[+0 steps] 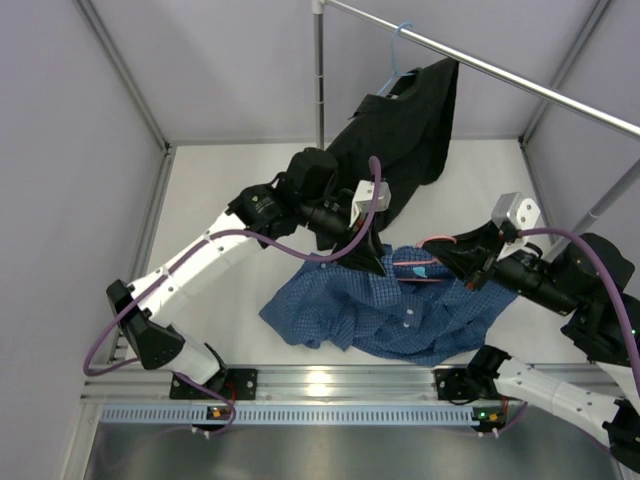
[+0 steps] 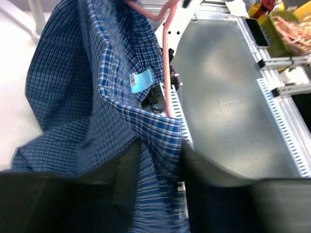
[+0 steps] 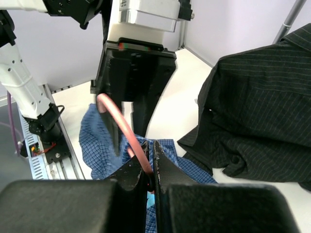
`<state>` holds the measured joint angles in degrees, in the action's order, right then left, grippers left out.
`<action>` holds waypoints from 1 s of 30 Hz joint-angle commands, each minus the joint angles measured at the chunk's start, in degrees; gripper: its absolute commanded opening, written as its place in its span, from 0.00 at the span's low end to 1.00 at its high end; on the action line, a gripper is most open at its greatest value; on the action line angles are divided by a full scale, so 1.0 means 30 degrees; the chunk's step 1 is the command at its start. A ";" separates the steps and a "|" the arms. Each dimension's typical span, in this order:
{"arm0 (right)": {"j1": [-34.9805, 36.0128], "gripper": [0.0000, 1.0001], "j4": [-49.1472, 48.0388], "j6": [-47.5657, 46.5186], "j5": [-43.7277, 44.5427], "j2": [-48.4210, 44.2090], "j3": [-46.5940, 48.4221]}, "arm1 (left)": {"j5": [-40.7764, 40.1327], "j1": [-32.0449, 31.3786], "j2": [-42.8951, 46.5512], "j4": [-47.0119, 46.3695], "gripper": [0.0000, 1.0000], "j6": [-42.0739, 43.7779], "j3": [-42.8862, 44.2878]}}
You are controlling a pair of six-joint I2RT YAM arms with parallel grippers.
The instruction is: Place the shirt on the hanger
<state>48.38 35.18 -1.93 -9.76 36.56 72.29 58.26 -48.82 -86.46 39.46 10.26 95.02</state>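
Observation:
The blue checked shirt (image 1: pixel 390 315) lies crumpled on the table between the arms. My left gripper (image 1: pixel 372 262) reaches down to its collar edge. In the left wrist view a fold of the shirt (image 2: pixel 73 97) fills the gap of that gripper (image 2: pixel 160 165), with both fingers against the cloth. The thin pink hanger (image 1: pixel 415 263) sits at the collar, held by my right gripper (image 1: pixel 440 258). In the right wrist view that gripper (image 3: pixel 151 150) is shut on the hanger (image 3: pixel 121 124), whose wire curves up toward the left gripper's fingers. The pink wire (image 2: pixel 166 63) runs down into the collar opening.
A black long-sleeved shirt (image 1: pixel 400 130) hangs on a light blue hanger (image 1: pixel 398 55) from the metal rail (image 1: pixel 500 70) at the back, its hem reaching the table behind the left wrist. An aluminium frame (image 1: pixel 330 385) lines the near edge. Walls enclose three sides.

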 commanded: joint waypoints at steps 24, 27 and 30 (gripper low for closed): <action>0.0250 0.70 -0.2386 0.2082 0.4395 -0.2429 -0.2184 | -0.1959 0.0159 0.3182 -0.1702 0.00 0.3256 -0.3401; 0.0279 0.79 0.0804 0.1233 0.4804 -0.2634 -0.1132 | -0.1143 0.0451 0.3535 0.0602 0.00 0.4895 -0.3053; 0.0309 0.80 0.4640 0.0008 0.4779 -0.2518 0.0070 | 0.0148 0.0716 0.3389 0.4143 0.00 0.7092 -0.1766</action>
<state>48.38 36.56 2.70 2.11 29.28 67.81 52.25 -47.37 -78.04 41.69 22.00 85.91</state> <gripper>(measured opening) 0.800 0.066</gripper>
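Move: Between the left hand's half-closed fingers lies the shirt's left shoulder with the hanger's arm running into it. The hanger's neck is about 10 cm to that hand's right, level fore and aft, and some 6 cm higher. The right hand already pinches the hanger at this neck. From the right hand, the light-blue tag at the collar is roughly 3 cm left, 1 cm back and 5 cm below; the black shirt's middle hangs about 23 cm ahead and 6 cm left, some 12 cm lower. Closing its fingers on the shirt's left shoulder and the hanger arm inside, the left hand sinks about 2.5 cm, then draws some 4 cm to the left with its grip kept, tilting roughly 10 degrees. The right hand eases slightly forward with its pinch kept, then opens wide, lets go of the hanger's neck and backs off about 3 cm to the right, turning a little clockwise. ##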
